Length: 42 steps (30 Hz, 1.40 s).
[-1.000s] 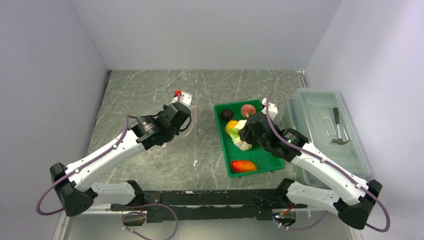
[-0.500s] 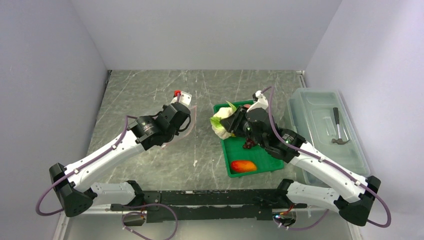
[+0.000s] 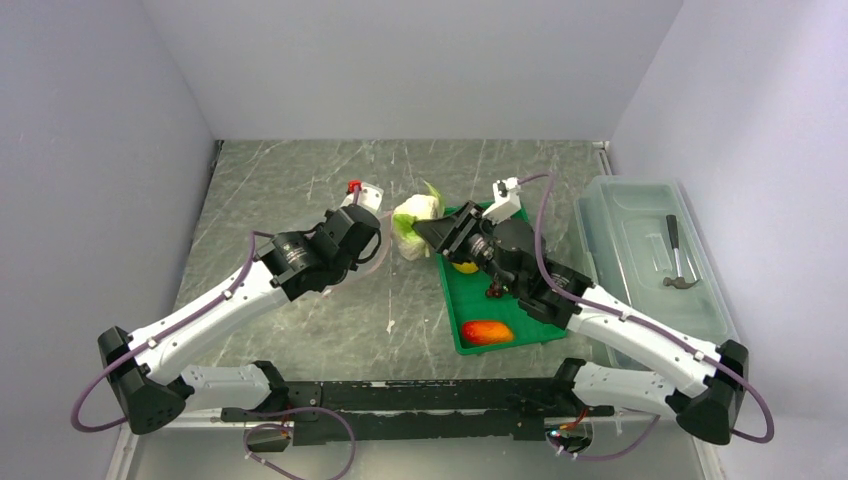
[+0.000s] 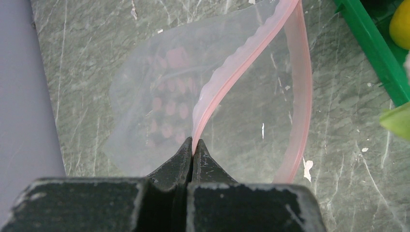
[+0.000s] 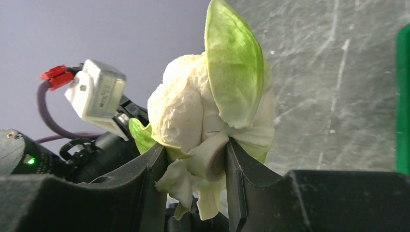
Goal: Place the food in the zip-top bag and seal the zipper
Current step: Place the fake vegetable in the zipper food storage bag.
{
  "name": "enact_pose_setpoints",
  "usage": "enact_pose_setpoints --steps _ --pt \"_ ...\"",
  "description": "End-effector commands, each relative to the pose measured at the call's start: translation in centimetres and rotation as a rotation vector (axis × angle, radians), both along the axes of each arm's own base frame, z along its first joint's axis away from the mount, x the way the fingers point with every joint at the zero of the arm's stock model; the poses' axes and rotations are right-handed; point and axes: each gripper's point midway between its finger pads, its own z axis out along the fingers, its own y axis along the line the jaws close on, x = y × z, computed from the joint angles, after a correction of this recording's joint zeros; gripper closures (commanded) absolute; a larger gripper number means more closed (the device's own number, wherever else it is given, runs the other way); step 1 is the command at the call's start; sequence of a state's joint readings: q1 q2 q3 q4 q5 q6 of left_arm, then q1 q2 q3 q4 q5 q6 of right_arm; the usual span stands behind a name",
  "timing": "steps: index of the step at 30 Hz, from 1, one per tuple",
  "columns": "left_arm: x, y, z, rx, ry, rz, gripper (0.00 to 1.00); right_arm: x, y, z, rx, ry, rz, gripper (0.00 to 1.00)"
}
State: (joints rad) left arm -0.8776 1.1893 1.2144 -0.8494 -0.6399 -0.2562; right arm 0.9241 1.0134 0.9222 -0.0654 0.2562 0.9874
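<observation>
In the left wrist view my left gripper (image 4: 193, 145) is shut on the pale pink zipper (image 4: 227, 72), lifting one side of the zip-top bag (image 4: 159, 111) so its mouth gapes over the table. Pinkish oval marks show through the clear plastic. My right gripper (image 5: 196, 157) is shut on the stem of the white cauliflower with green leaves (image 5: 212, 106). Seen from above, the cauliflower (image 3: 412, 217) hangs just left of the green tray (image 3: 452, 300), close to my left gripper (image 3: 368, 245). A red-orange fruit (image 3: 487, 331), a partly hidden lemon (image 3: 466, 267) and a dark red piece (image 3: 497, 290) lie in the tray.
A large clear lidded box (image 3: 610, 215) with a grey hammer (image 3: 678, 258) on it stands along the right wall. The tray's corner (image 4: 372, 48) lies right of the bag mouth. The left arm's wrist camera (image 5: 96, 94) sits just left of the cauliflower. Grey walls close in three sides.
My right gripper has lifted the cauliflower out of the tray and carried it left, up to the bag mouth. The left arm and the bag have stayed still.
</observation>
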Motion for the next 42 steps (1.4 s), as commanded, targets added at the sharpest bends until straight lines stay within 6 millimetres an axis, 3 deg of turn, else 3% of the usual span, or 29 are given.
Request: enact_pose_setpoints --steps 1,13,27,42 --pt "0.2 -0.2 1.1 -0.051 -0.032 -0.006 1.0 -0.3 1.8 5.0 0.203 -0.116 0.034 1.0" --pt "0.2 -0.1 1.2 -0.074 -0.035 0.001 1.0 -0.6 3.5 5.1 0.362 -0.159 0.03 1.0" --pt "0.4 0.1 1.5 -0.13 -0.029 0.013 1.0 -0.3 4.3 3.0 0.481 -0.146 -0.002 1.0" --pt "0.6 0.3 1.5 -0.14 -0.029 0.024 1.0 -0.7 7.9 -0.3 0.496 -0.114 0.012 1.0"
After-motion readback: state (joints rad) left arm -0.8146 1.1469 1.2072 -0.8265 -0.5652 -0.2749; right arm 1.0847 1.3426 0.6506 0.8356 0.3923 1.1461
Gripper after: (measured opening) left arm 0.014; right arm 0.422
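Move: The right hand already holds the cauliflower; the open mouth of the bag it is bound for lies about 8 cm to its left, 2 cm ahead and some 8 cm lower. Nearest below, in the green basket, are the orange, roughly 10 cm ahead and 11 cm right, and the mango, 8 cm back and 16 cm right. From the left hand, pinching the bag's rim, the mouth's middle is about 3 cm right, 2 cm back and 5 cm down. Carry the cauliflower left to the bag mouth with the right gripper, about 8 cm in all: go level for the first half, ease off briefly, then go on left while sinking some 3 cm. Roll the wrist about 20 degrees on the way, left side rising, and keep the grip. Hold the left gripper nearly still, fingers still shut on the bag's rim. ##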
